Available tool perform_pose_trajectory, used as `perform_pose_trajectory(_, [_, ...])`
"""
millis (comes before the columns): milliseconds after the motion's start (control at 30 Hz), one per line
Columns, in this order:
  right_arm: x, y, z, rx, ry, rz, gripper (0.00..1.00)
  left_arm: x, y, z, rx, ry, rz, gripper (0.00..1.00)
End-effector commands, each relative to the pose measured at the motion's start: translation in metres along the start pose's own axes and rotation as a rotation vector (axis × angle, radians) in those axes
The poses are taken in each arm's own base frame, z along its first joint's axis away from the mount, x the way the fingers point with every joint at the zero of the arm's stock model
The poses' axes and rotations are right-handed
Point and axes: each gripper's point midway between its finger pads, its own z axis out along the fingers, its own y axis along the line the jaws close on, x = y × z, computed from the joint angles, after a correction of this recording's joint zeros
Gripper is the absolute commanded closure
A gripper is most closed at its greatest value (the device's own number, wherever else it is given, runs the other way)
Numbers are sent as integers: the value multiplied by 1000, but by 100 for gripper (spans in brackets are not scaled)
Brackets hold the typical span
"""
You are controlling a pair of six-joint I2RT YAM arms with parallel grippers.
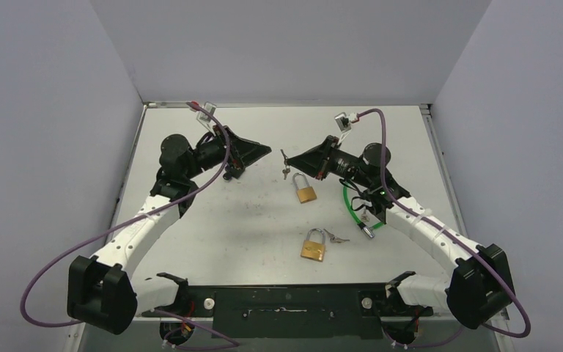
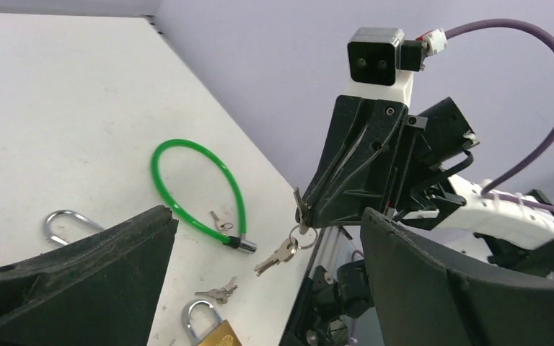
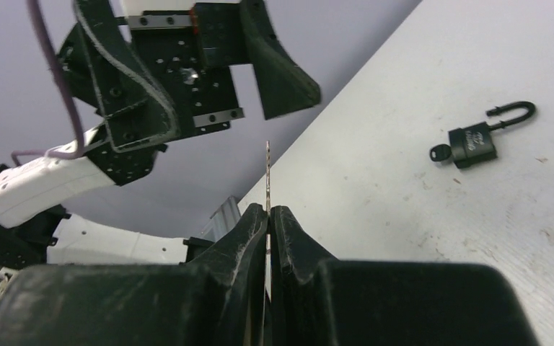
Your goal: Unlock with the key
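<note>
My right gripper (image 1: 294,159) (image 3: 268,210) is shut on a thin silver key (image 3: 267,173), held edge-on above the table; its blade sticks out past the fingertips. In the left wrist view that key (image 2: 301,209) carries a ring with a second key (image 2: 278,256) dangling below. My left gripper (image 1: 263,152) (image 2: 267,216) faces it a short way off, open wide and holding nothing. A brass padlock (image 1: 305,191) lies shut on the table just below the two grippers. A second brass padlock (image 1: 313,246) lies nearer the front with loose keys (image 1: 336,237) beside it.
A green cable lock (image 1: 353,209) (image 2: 195,187) lies under the right arm, a small key (image 2: 220,222) inside its loop. A black padlock (image 3: 472,144) with its shackle open and a key in it lies on the left side of the table. Grey walls enclose the table.
</note>
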Motion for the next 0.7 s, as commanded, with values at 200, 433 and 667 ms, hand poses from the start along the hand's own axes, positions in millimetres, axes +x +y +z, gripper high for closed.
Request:
perform_pose_trajectory(200, [-13,-70,-43,363,-101,-2,100,2,36,-1,-306,19,101,9])
perform_pose_trajectory(433, [8,-137,-98,752,-94,29,100,80,82,30,-540,119,-47,30])
perform_pose_trajectory(667, [28,-153,-129,874,-75,42,100,146,120,66,-672,236,-96,30])
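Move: The brass padlock with the long shackle lies about 11 cm to the right of the empty left gripper, 1 cm ahead and 32 cm below. The black padlock is some 10 cm ahead of that gripper and 15 cm left, the front brass padlock 18 cm back and 13 cm right. From the right gripper, which already holds the keys, the long-shackle padlock is roughly 5 cm ahead, 6 cm right and 30 cm down. Bring the left gripper down about 18 cm and some 7 cm right towards the long-shackle padlock, tipping its fingers downward and narrowing them to about two-thirds open. Meanwhile clear the right gripper down and to the right, slightly forward, turning clockwise and tipping down, with the keys still pinched. ##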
